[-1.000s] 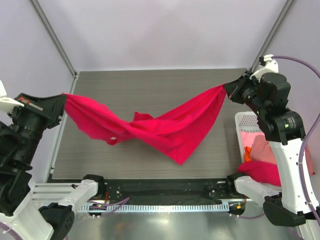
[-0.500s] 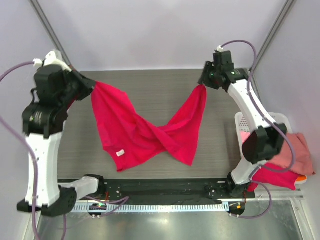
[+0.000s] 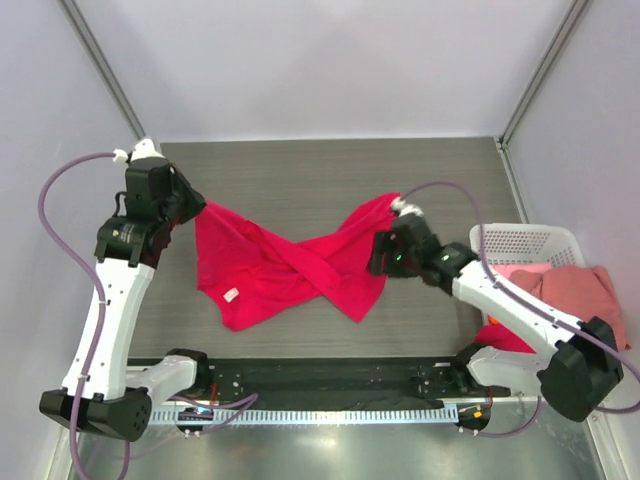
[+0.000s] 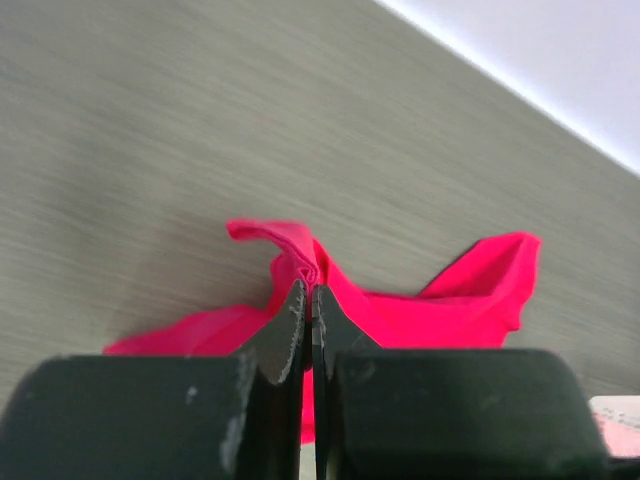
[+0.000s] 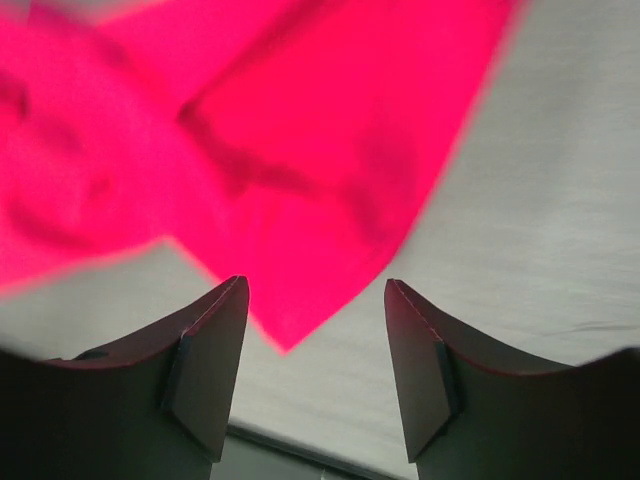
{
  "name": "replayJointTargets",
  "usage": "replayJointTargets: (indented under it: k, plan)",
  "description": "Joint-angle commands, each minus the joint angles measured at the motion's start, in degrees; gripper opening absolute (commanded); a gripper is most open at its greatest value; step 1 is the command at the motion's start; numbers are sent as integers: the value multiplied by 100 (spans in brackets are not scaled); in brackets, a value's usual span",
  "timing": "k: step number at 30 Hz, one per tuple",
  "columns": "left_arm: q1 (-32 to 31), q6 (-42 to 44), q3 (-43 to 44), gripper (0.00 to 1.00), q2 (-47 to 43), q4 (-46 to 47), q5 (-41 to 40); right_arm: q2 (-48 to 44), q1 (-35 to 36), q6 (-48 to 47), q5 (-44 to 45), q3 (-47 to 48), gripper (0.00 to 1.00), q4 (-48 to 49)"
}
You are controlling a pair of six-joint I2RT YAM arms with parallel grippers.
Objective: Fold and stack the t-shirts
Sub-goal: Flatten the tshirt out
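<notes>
A bright crimson t-shirt (image 3: 290, 265) lies twisted across the middle of the table, with a white label showing near its lower left. My left gripper (image 3: 200, 208) is shut on a fold at the shirt's upper left corner; in the left wrist view the jaws (image 4: 308, 292) pinch that bunched cloth (image 4: 400, 305). My right gripper (image 3: 378, 250) hovers over the shirt's right side, open with nothing between its fingers (image 5: 215, 350); the crimson cloth (image 5: 250, 150) lies below and beyond them. A salmon-pink t-shirt (image 3: 570, 290) sits in the basket.
The white perforated basket (image 3: 520, 240) stands at the right edge of the table, pink cloth spilling over its right side and a bit of red cloth (image 3: 503, 342) at its near corner. Bare grey tabletop (image 3: 300, 170) lies behind the shirt.
Both arms swung inward and down, laying the stretched crimson shirt onto the table. The right gripper opened and let go of its corner. The left gripper kept its hold.
</notes>
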Motion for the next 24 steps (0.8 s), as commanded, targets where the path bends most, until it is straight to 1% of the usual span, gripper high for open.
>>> replayJointTargets:
  k: [1,2,3,4,7,8,11,16,18,19,20,23,24]
  plan:
    - [25,-70,-639,0,-192,732,-79,82,1255,573,497,-582,62,415]
    - [25,-62,-754,0,-227,812,-114,161,1519,732,682,-652,62,415]
    - [25,-62,-869,0,-262,796,-166,240,2078,864,867,-740,62,398]
    - [16,-27,-904,0,-306,795,-167,450,2284,1117,1095,-776,62,406]
    - [25,-27,-931,0,-490,839,-158,915,2899,1462,1483,-785,62,337]
    - [16,-1,-931,0,-525,839,-158,1013,2980,1672,1771,-776,62,293]
    - [25,-9,-1088,0,-692,883,-237,1383,3191,1928,1985,-732,61,239]
    - [25,70,-1133,0,-754,848,-421,1892,3297,1858,2283,-574,59,266]
    - [25,79,-1195,0,-798,857,-553,2112,3297,1858,2424,-504,46,214]
    - [25,79,-1230,0,-807,857,-614,2157,3297,1884,2468,-469,37,152]
    - [25,79,-1247,0,-781,840,-719,2174,3297,1902,2477,-460,21,108]
    - [25,158,-1117,0,-667,778,-616,1807,3297,1964,2740,-565,1,99]
    - [25,149,-1107,0,-666,769,-580,1510,3253,1964,2854,-582,1,21]
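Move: For the open, empty right hand, the t-shirt's near corner lies about 10 cm back, 7 cm to the left and 13 cm below. At the same table level, the shirt's far right corner is some 18 cm ahead of this hand and about straight in line, and the white label about 31 cm left and 4 cm back. From the left hand, still gripping another corner high up, the near corner is roughly 15 cm back, 30 cm right and 32 cm below. The right fingers close on the cloth at the t-shirt's near corner and pinch it, after the hand swings back and left, sinking throughout (some 12 cm in all), then drops almost straight down with its left side tipping lower by about 20 degrees. The left hand keeps its shut grip overhead, dipping about 5 cm, lifting partway back and easing slightly left. ##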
